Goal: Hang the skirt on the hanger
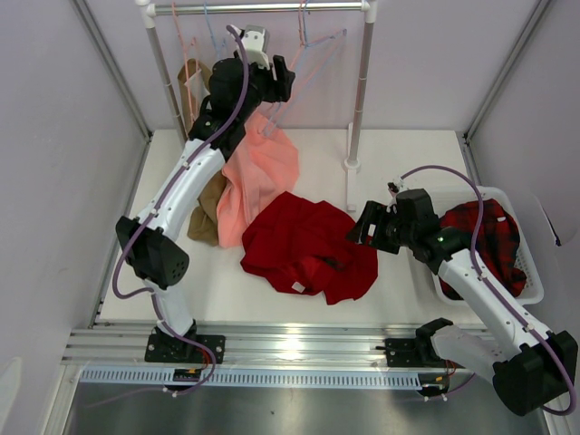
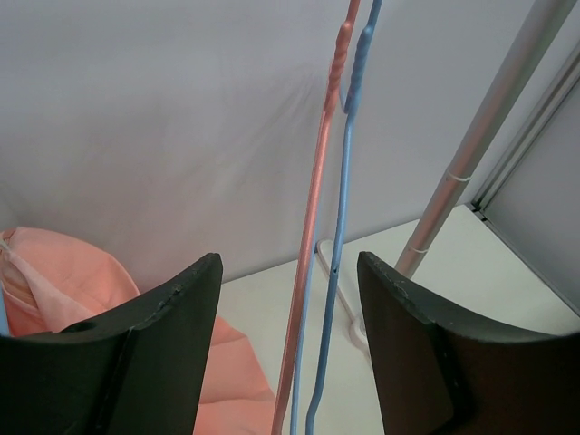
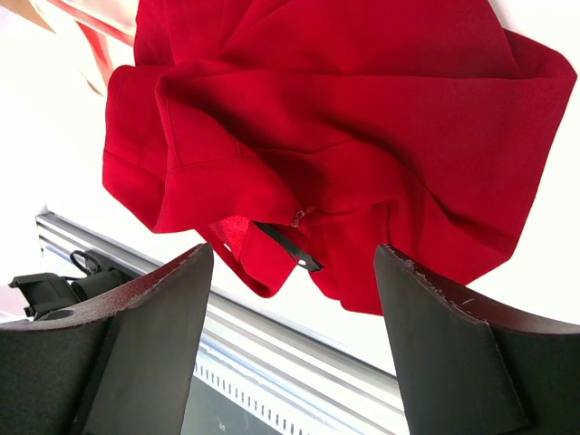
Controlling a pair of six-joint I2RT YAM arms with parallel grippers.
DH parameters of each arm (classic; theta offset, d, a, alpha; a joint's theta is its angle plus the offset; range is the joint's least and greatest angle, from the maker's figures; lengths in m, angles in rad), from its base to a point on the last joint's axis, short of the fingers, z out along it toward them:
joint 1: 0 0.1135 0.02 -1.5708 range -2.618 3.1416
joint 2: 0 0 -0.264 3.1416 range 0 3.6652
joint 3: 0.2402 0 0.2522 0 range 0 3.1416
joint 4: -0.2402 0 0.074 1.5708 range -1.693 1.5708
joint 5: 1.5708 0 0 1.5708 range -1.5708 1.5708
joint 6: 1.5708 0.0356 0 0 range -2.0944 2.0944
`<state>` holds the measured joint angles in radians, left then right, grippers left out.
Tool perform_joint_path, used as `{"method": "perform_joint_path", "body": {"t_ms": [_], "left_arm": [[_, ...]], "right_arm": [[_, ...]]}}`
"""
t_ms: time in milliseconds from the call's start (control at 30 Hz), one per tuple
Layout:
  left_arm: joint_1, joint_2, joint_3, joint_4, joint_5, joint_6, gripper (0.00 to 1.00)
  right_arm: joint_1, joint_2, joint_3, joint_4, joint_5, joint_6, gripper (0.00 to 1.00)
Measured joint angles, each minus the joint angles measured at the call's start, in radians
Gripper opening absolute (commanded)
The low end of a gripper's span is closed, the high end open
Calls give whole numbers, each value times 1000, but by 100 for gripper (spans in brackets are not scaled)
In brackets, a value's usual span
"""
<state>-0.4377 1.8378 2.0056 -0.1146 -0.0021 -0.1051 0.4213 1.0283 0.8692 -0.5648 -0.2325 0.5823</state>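
The dark red skirt [image 1: 308,245] lies crumpled on the white table, filling the right wrist view [image 3: 344,118] with a black zip tab at its near fold. My right gripper [image 1: 360,227] [image 3: 292,249] is open just off the skirt's right edge, holding nothing. The pale pink hanger [image 2: 313,227] hangs from the rail [image 1: 272,7], its thin wire [image 1: 304,54] beside light blue hangers [image 2: 343,208]. My left gripper [image 1: 283,80] [image 2: 288,263] is raised to the rack and open. The pink and blue wires run between its fingers without touching them.
A salmon-pink garment [image 1: 258,177] and a brown one [image 1: 210,208] lie left of the skirt. The rack's right pole [image 1: 361,91] stands behind it. A white basket [image 1: 535,290] with red-and-black plaid cloth [image 1: 485,240] sits at the right. Grey walls enclose the table.
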Motion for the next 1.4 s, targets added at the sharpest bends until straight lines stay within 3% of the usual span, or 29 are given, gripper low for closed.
{"method": "perform_joint_path", "body": {"t_ms": [833,1200,1400], "left_arm": [[20,63,60,-27,-21,-37,62],[24,70,67,-29,-19,-58,49],[29,70,67,-29,11,-74,31]], "right_arm": [[-11,-2,-1,-8,-5,-11,78],[-18,-7,-4,-9,-8,-14,78],[-20,-7,-4,-9,-11,-16,78]]}}
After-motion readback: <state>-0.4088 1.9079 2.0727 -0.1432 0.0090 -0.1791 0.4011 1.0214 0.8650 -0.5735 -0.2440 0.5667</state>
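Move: The pink and blue hanger rods hang together between the left hand's open fingers, about 3 cm ahead of its hand point, neither left nor right of it, at its height. The rack post stands some 6 cm farther forward than this hand and 17 cm to its right; the pink cloth's middle is roughly 3 cm ahead, 8 cm left and 22 cm below. From the right hand, the rods are about 30 cm ahead, 17 cm left and 26 cm higher. The left hand eases about 2 cm forward onto the hanger rods, sinks slightly, and half closes its fingers around them. ##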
